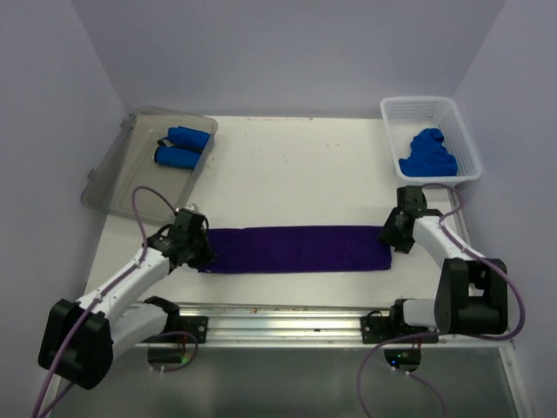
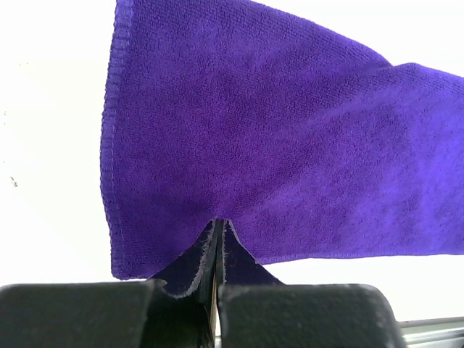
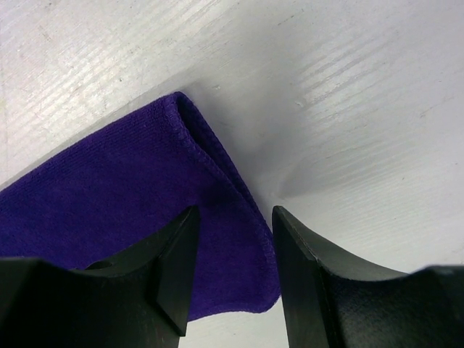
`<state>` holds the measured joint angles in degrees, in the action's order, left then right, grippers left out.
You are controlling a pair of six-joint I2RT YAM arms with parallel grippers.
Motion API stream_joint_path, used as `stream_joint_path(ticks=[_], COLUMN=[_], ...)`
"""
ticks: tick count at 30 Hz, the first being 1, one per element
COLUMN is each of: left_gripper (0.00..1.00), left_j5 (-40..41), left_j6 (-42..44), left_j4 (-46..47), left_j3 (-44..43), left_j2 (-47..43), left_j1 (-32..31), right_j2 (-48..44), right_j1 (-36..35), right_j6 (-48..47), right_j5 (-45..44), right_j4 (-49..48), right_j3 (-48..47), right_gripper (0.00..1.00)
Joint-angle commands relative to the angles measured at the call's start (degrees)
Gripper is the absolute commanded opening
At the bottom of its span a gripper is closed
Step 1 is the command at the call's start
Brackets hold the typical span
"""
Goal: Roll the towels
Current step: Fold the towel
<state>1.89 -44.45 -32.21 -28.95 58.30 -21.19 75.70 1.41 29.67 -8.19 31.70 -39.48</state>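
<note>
A dark purple towel (image 1: 300,248) lies flat in a long folded strip across the near part of the table. My left gripper (image 1: 198,252) is at the towel's left end, shut on its near edge; in the left wrist view the fingertips (image 2: 217,239) pinch a raised fold of the purple cloth (image 2: 275,145). At the towel's right end my right gripper (image 1: 389,237) stands open, its fingers (image 3: 174,268) straddling the folded corner of the cloth (image 3: 109,203) without closing on it. Two rolled blue towels (image 1: 181,146) lie in the tray. Crumpled blue towels (image 1: 428,154) fill part of the basket.
A clear grey plastic tray (image 1: 122,174) sits at the back left, tilted over the table edge. A white mesh basket (image 1: 418,104) stands at the back right. A metal rail (image 1: 287,315) runs along the near edge between the arm bases.
</note>
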Motion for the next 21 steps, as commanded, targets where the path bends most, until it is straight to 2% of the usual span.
stream_joint_path(ticks=[1,7,8,9,10,12,13,14,18,21], left_gripper=[0.00,0.00,0.00,0.00,0.00,0.00,0.00,0.00,0.00,0.00], left_j5=[1.1,1.3,1.7,1.7,1.7,1.6,1.5,0.8,-1.6,-1.5], left_j6=[-1.2,-2.1,-2.5,-2.5,-2.5,-2.3,-1.6,-1.4,-2.4,-5.3], left_j4=[0.1,3.4,3.9,4.3,4.6,6.2,6.7,7.5,12.6,14.3], left_j3=[-1.2,-0.1,0.3,0.3,0.4,0.7,0.9,1.5,2.1,1.2], left_j2=[1.2,4.1,5.0,5.0,5.6,6.4,7.7,8.7,12.3,13.4], left_j1=[-0.3,-0.3,-0.3,-0.3,-0.3,-0.3,-0.3,-0.3,-2.5,-8.0], right_j2=[1.3,5.9,6.6,6.7,6.3,5.0,4.1,2.0,-5.1,-10.7], right_j1=[0.2,0.1,0.1,0.1,0.1,0.1,0.2,0.1,0.2,0.1], right_j6=[-0.8,0.1,0.6,0.5,0.6,0.7,0.7,0.8,1.2,0.9], right_j5=[0.0,2.1,2.7,2.7,2.6,1.3,0.9,0.5,-1.2,-1.7], right_j4=[-0.9,-3.6,-4.2,-3.9,-3.8,-3.1,-2.7,-2.3,1.7,4.8], right_j3=[-0.2,1.3,1.9,1.7,1.5,1.3,1.2,0.8,-0.7,-3.0], right_gripper=[0.49,0.46,0.35,0.35,0.25,0.16,0.06,0.02,0.00,0.00])
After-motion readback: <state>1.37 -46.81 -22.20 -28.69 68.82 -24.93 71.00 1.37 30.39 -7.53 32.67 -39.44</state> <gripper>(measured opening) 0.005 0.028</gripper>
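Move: My open right hand is over the towel's right edge, which lies about 1 cm to its right, level fore and aft, and some 2 cm below. My shut left hand hovers over the other end, with the near left corner roughly 4 cm to its left, 2 cm back and 3 cm down. From my right hand, the white basket is about 30 cm ahead and 10 cm right; from my left, the bin of rolled towels sits some 30 cm ahead and 14 cm left. I sink my right hand about 1.5 cm, shut the fingers on the middle of the towel's right edge and pinch it, then raise it some 3 cm. Meanwhile my left hand, fingers kept shut, goes down about 2.5 cm onto the towel near its near left corner and then sweeps right and a little forward, dragging the cloth along. ##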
